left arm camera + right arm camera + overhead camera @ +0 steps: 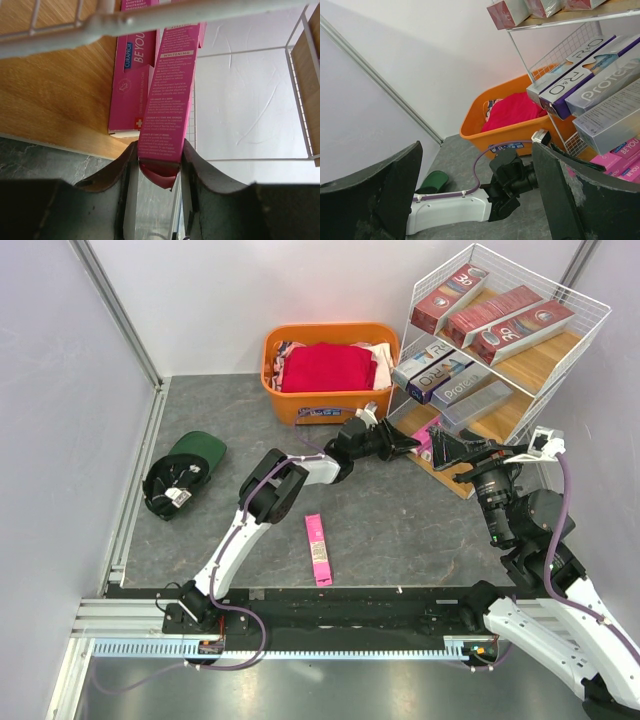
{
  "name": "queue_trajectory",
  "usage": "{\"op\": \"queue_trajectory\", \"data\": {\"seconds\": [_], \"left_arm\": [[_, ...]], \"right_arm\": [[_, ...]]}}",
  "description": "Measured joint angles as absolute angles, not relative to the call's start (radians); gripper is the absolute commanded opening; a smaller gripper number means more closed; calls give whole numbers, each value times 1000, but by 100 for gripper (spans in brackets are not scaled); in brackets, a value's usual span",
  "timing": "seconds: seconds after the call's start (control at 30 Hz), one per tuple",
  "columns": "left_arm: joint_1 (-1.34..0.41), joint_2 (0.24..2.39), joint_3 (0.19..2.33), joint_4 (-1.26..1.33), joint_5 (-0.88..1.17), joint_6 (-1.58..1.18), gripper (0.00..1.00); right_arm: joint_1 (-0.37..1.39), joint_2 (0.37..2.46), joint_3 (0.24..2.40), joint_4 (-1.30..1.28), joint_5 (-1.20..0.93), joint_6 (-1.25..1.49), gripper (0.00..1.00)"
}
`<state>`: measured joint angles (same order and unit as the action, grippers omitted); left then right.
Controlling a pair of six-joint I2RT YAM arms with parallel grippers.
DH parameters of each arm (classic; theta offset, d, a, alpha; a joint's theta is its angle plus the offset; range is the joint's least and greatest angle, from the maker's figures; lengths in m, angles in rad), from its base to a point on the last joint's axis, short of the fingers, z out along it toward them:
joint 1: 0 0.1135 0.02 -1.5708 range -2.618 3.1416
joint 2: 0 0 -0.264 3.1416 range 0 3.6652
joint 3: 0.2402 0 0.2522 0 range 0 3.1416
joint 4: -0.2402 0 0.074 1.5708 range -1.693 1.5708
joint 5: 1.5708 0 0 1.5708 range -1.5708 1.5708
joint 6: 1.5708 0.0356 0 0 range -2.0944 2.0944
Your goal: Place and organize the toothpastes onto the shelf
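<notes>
My left gripper [410, 445] is shut on the near end of a bright pink toothpaste box [167, 85]. The box points into the lowest board of the shelf [505, 418], next to a pink box [131, 75] that lies flat on the wood. My right gripper [452, 452] hangs open and empty just right of the left one, in front of the shelf; its fingers [380, 195] frame the left wrist [512, 182]. Dark red boxes [495, 315] fill the top board. Purple and silver boxes [445, 375] lie on the middle one. One more pink box [318, 548] lies on the table.
An orange basket [318, 368] with folded red clothes stands left of the shelf, against the back wall. A green cap [185, 472] lies at the left of the table. The shelf's white wire front rail [150, 20] crosses just above the held box.
</notes>
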<state>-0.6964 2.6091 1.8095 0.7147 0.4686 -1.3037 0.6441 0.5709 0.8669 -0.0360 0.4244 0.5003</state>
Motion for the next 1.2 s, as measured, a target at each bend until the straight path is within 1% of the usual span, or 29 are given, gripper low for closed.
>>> {"op": "queue_trajectory", "data": {"seconds": [0.1, 0.13, 0.17, 0.2, 0.23, 0.3, 0.33, 0.43, 0.5, 0.53, 0.67, 0.87, 0.97, 1.1, 1.2], "left_arm": [[-698, 2623, 1818, 730, 453, -1319, 48], [-699, 2627, 1821, 731, 448, -1321, 54], [-699, 2629, 1821, 733, 446, -1324, 57], [-700, 2631, 1821, 736, 445, -1328, 65], [-700, 2631, 1821, 736, 444, -1333, 75], [-700, 2631, 1821, 735, 445, -1340, 81], [-700, 2631, 1821, 735, 445, -1343, 86], [-700, 2631, 1813, 741, 447, -1346, 92], [-700, 2624, 1780, 764, 447, -1348, 93], [-696, 2610, 1742, 794, 447, -1356, 95], [-678, 2519, 1599, 801, 445, -1352, 98], [-636, 2333, 1354, 792, 445, -1264, 99], [-630, 2217, 1269, 752, 448, -1186, 100], [-639, 2095, 1278, 675, 456, -1082, 100], [-649, 2104, 1376, 649, 493, -1052, 100]], "right_arm": [[644, 572, 867, -41, 424, 500, 98], [644, 572, 868, -42, 424, 500, 98], [644, 573, 868, -43, 424, 501, 98], [644, 573, 868, -44, 424, 501, 98], [644, 574, 869, -44, 423, 501, 98], [644, 576, 870, -46, 419, 501, 98], [644, 577, 871, -46, 418, 501, 98], [644, 578, 872, -47, 416, 501, 98], [644, 578, 872, -47, 416, 501, 98], [644, 578, 873, -47, 414, 501, 98], [644, 583, 874, -47, 405, 501, 98], [644, 606, 879, -47, 383, 501, 98], [644, 620, 880, -47, 370, 502, 98], [644, 640, 880, -47, 357, 506, 98], [644, 654, 880, -47, 345, 509, 98]]}}
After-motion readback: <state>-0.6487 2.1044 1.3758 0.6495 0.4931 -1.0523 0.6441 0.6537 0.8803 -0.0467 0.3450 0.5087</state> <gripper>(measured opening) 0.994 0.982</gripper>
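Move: The left hand still grips the near end of a pink toothpaste box whose middle is about 6 cm to its right and 5 cm ahead, level with it. The middle of the bottom shelf lies roughly 10 cm right, 5 cm ahead and 4 cm below, and the pink box already on it some 9 cm right, 4 cm ahead, 4 cm lower. The orange bin sits 20 cm left and 18 cm ahead, about level. From the right hand the bottom shelf is about 25 cm ahead, 5 cm right and 30 cm below. Holding nearly still at the mouth of the bottom shelf, the left hand opens its fingers wide and lets go of the pink box. It then backs out to the left about 9 cm and back some 4 cm, away from the shelf, and finally lifts about 10 cm with a roll of roughly 10 degrees. The open right hand eases 2 to 3 cm left and slightly down. ##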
